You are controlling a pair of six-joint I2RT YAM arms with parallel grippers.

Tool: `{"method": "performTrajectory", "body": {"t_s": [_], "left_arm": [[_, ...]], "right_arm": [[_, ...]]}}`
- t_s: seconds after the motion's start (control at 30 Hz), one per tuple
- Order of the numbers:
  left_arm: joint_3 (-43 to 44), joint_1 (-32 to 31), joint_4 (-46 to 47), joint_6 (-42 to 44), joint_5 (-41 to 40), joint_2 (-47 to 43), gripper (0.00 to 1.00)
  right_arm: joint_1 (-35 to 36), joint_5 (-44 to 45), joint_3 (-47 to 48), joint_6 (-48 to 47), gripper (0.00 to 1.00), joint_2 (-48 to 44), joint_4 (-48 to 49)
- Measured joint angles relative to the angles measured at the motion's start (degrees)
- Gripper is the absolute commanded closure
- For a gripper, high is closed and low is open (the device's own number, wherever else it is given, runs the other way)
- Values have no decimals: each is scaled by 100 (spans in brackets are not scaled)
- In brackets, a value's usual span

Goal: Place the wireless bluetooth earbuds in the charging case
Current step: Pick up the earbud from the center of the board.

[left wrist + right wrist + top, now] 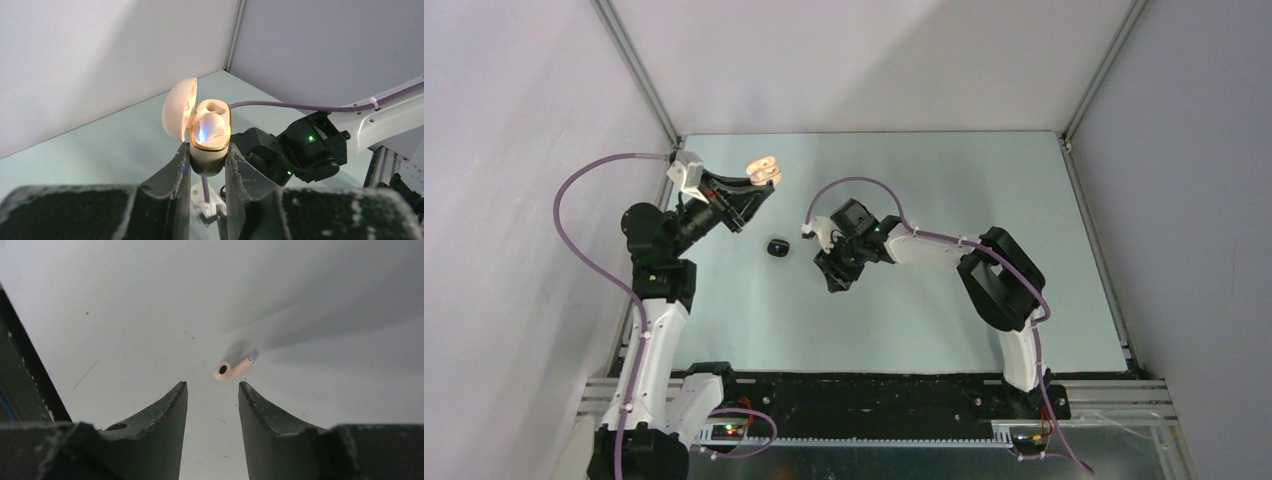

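My left gripper (757, 183) is raised over the table's back left and is shut on the beige charging case (764, 170). In the left wrist view (208, 150) the case (210, 145) stands upright between the fingers. Its lid (179, 107) is swung open to the left, and a blue light glows inside its gold-rimmed mouth. I cannot tell whether a bud sits in it. My right gripper (831, 278) is open and empty, low over the table. In the right wrist view (212, 384) a pale earbud (230, 369) with a dark tip lies just beyond the fingertips. A black case (777, 247) lies on the table left of that gripper.
The pale table (924, 300) is walled on three sides by grey panels (864, 60). The right arm's wrist (300, 147), with green lights and a purple cable, shows just beyond the held case. A black rail (874, 395) runs along the near edge.
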Motion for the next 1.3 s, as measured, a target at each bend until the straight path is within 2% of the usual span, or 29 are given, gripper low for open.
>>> {"method": "performTrajectory", "body": {"t_s": [0.23, 0.6, 0.7, 0.87, 1.07, 1.3], "left_arm": [[-133, 138, -103, 59, 2, -114, 100], [-269, 151, -138, 101, -2, -243, 100], [-269, 151, -138, 103, -2, -245, 100], [-269, 151, -138, 103, -2, -245, 100], [-269, 151, -138, 103, -7, -245, 100], [-271, 151, -138, 103, -48, -240, 100]], "right_arm": [[96, 656, 688, 911, 61, 433, -400], [229, 1064, 955, 1213, 64, 815, -645], [254, 1167, 990, 1211, 72, 831, -710], [278, 1143, 1005, 1049, 86, 833, -835], [271, 883, 1001, 260, 92, 817, -1047], [-63, 861, 841, -389, 90, 673, -1377]]}}
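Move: The earbud lies just under the right hand's open fingers, about 1 cm ahead, 1 cm to their left and 3 cm below. The black case is on the board some 8 cm ahead of that hand, 11 cm to its left and 3 cm lower; the white charging case hangs in the left gripper, roughly 3 cm ahead, 6 cm left and 32 cm above. From the left hand, the earbud is about 1 cm back, 7 cm right and 34 cm down. The right fingers pinch the earbud: the hand eases a little forward and left, sinks about 3 cm while tipping some 10 degrees and turning slightly clockwise, then closes. Gripping it, the hand turns back and slides roughly 4 cm to the right, staying low. The left hand lowers about 1.5 cm, still holding the white case. ##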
